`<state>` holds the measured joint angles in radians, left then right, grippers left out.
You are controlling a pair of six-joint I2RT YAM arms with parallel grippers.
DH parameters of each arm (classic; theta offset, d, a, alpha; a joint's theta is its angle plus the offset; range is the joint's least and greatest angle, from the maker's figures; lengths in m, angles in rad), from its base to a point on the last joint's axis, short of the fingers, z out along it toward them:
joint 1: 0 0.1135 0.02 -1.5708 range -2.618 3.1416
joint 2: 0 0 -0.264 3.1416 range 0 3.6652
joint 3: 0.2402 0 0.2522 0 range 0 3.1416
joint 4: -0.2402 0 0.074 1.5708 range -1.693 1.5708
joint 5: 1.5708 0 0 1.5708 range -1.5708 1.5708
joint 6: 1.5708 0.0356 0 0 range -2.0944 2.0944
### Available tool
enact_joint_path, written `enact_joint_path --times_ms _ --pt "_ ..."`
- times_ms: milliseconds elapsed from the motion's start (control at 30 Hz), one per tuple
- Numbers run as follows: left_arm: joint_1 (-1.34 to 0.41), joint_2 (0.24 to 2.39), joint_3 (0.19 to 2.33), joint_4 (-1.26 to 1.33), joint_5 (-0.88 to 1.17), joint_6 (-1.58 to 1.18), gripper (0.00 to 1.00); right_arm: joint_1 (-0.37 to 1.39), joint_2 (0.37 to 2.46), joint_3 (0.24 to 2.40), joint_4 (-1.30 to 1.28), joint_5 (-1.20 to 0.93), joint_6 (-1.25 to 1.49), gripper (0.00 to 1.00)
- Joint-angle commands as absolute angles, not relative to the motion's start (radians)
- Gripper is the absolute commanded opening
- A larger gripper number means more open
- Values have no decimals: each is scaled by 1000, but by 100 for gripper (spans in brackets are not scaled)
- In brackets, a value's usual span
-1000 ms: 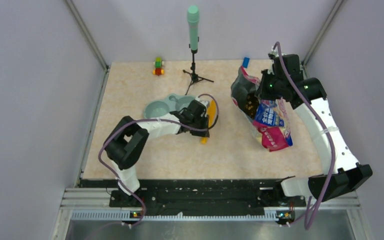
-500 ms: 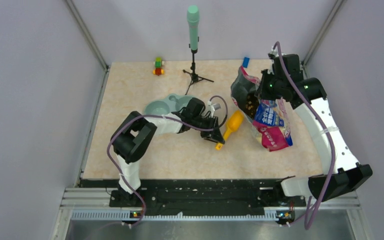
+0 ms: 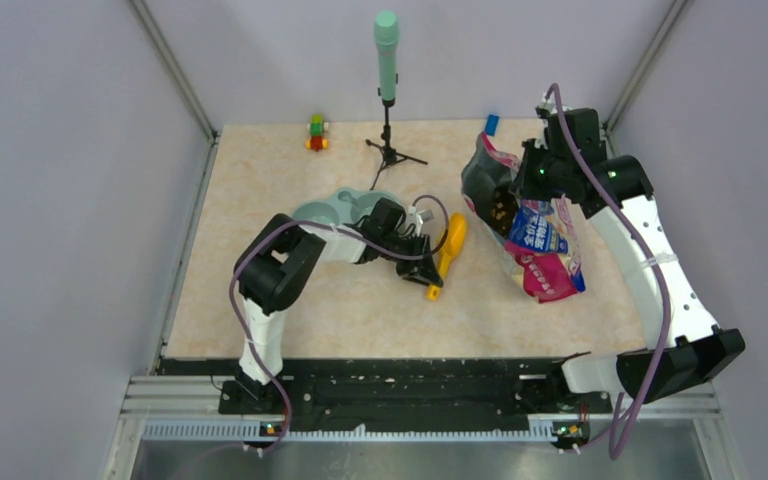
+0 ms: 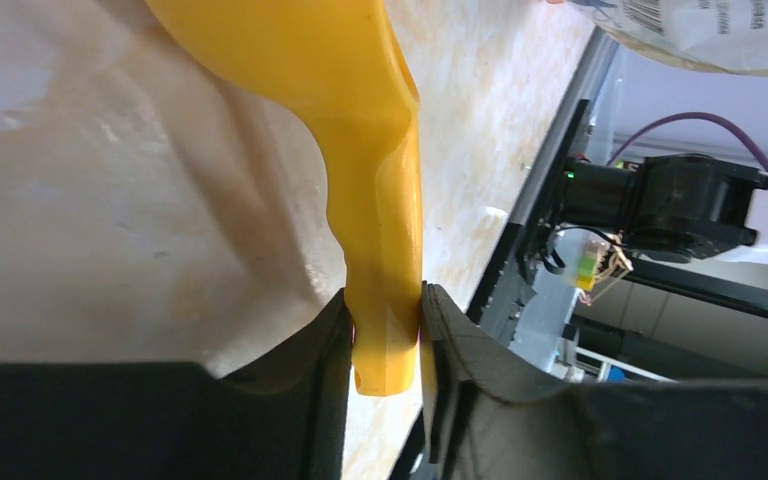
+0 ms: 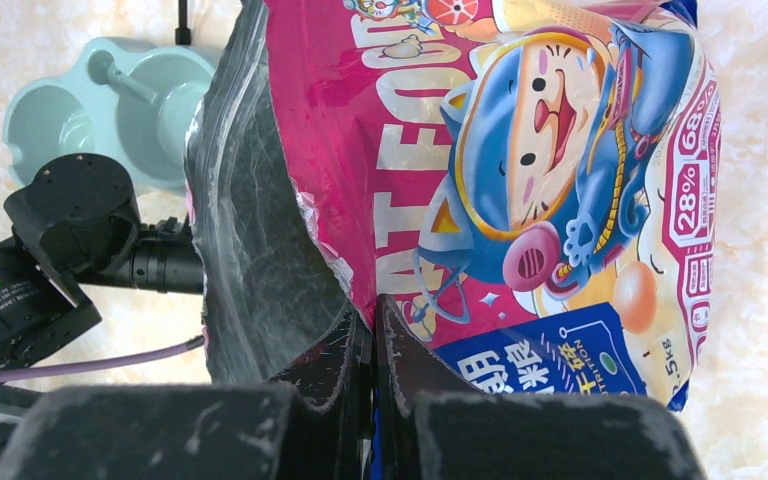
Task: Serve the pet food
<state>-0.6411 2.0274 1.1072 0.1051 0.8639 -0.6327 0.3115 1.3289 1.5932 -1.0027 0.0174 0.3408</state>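
Note:
The pink-blue cat food bag (image 3: 538, 240) lies open at the right, with brown kibble (image 3: 501, 208) showing in its mouth. My right gripper (image 3: 532, 180) is shut on the bag's upper edge (image 5: 365, 300) and holds the mouth open. My left gripper (image 3: 426, 262) is shut on the handle of the yellow scoop (image 3: 447, 250), which also shows in the left wrist view (image 4: 385, 330). The scoop's cup points toward the bag, just above the table. A pale green double bowl (image 3: 335, 212) sits behind the left arm and also shows in the right wrist view (image 5: 110, 100).
A green microphone on a small tripod (image 3: 387, 70) stands at the back centre. A stack of coloured blocks (image 3: 316, 132) sits at the back left. A blue block (image 3: 491, 124) lies behind the bag. Walls close in on both sides.
My left gripper carried the scoop from beside the bowl out to the right, then drew back a little, turning the scoop more upright in view. The right arm and bag stayed still.

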Motion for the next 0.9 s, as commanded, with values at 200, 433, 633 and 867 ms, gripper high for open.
enact_joint_path --times_ms 200,433,633,867 --pt "-626 2032 1135 -92 710 -503 57 321 1314 1623 -990 -13 330 0" --pt "-626 1914 1150 -248 564 -429 57 322 1318 1624 -990 -14 333 0" --pt "-640 1744 1105 -307 422 -427 61 321 1321 1623 -985 -15 336 0" --pt "-849 1616 1128 -334 -125 -405 67 321 1330 1620 -975 -21 342 0"
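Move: My left hand already has the end of the yellow scoop's handle between its fingertips, close above the table; the scoop's middle is about 7 cm ahead and 2 cm to the right, about 1 cm lower. The pet bowl lies some 15 cm ahead and 20 cm to the left. The food bag is about 8 cm ahead and 20 cm to the right. From my right hand, the scoop lies about 17 cm to the left, level fore and aft, some 25 cm below. I sink my left hand slightly and spread its fingers to let go of the scoop's handle, then draw off about 6 cm to the left, towards the bowl side, and rise about 4 cm at the end. As it leaves, the wrist turns some 35 degrees so the fingers point more steeply down. My right hand stays still, keeping its pinch on the bag's rim. ##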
